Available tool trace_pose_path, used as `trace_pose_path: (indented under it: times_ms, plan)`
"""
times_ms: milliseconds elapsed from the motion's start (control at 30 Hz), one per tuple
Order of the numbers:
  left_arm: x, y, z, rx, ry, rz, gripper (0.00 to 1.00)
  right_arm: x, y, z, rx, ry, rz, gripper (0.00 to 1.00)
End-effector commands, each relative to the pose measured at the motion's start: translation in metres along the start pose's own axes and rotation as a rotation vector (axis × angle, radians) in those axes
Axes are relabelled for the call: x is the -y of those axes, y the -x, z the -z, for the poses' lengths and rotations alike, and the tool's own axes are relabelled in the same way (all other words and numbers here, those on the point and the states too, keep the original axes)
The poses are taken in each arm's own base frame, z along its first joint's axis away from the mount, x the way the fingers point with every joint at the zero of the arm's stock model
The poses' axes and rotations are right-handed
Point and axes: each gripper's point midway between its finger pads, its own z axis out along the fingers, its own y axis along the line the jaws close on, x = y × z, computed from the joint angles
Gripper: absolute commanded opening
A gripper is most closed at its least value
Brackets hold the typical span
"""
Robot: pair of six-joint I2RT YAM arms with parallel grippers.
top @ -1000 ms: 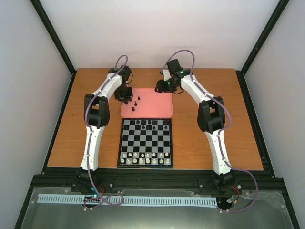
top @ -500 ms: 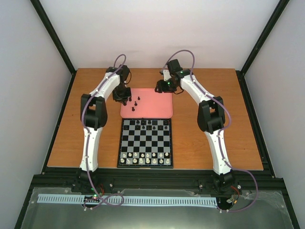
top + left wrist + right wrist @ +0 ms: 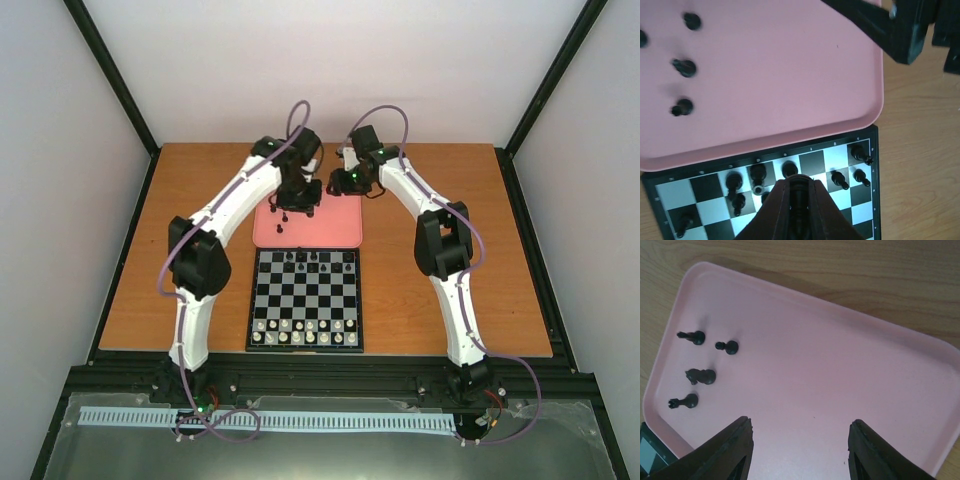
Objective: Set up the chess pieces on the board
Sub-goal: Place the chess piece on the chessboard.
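Note:
My left gripper (image 3: 298, 204) hangs over the pink tray (image 3: 335, 232) and is shut on a small black chess piece (image 3: 799, 197), held upright between the jaws. In the left wrist view the gripper (image 3: 798, 183) looks down on the far edge of the board (image 3: 812, 162), where several black pieces (image 3: 840, 179) stand. Several more black pieces (image 3: 702, 376) lie on the tray's left part (image 3: 790, 75). My right gripper (image 3: 800, 427) is open and empty above the tray (image 3: 830, 370); it also shows in the top view (image 3: 337, 184).
The chequered board (image 3: 305, 295) lies just in front of the tray, with black pieces (image 3: 300, 258) on its far rows and white pieces (image 3: 305, 333) on its near rows. Bare wooden table (image 3: 190, 270) lies on both sides. My two wrists are close together over the tray.
My left arm has swung right from the tray's left edge to over the tray's middle, with a black piece in its jaws. My right arm has not moved.

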Motion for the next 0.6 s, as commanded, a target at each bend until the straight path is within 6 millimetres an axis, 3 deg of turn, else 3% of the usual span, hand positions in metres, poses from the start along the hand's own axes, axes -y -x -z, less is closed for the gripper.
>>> trace_pose_path:
  times_ms: [0,267,567]
  plan:
    - [0.023,-0.016,-0.022,-0.063,-0.014,-0.056,0.01,0.005,-0.005,0.008,-0.002,-0.035,0.014,0.53]
    - [0.046,-0.048,-0.053,-0.157,-0.027,-0.125,0.01,0.007,-0.01,0.007,-0.016,-0.041,0.013,0.53]
    - [0.048,-0.068,-0.079,-0.234,-0.011,-0.167,0.01,0.007,-0.009,0.004,-0.016,-0.034,0.013,0.53]
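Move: The left hand holds a black piece; its likely square, the empty g8, lies about 9 cm right, 6 cm back and 17 cm below. The corner rook stands some 4 cm right of that square, the g7 pawn 4 cm behind it, and the e8 piece about 8 cm to its left. From the right hand, g8 is roughly 17 cm back, level sideways, 10 cm below. Left hand, still gripping, sinks about 7 cm, swinging right and back towards g8; the right sinks slightly. ##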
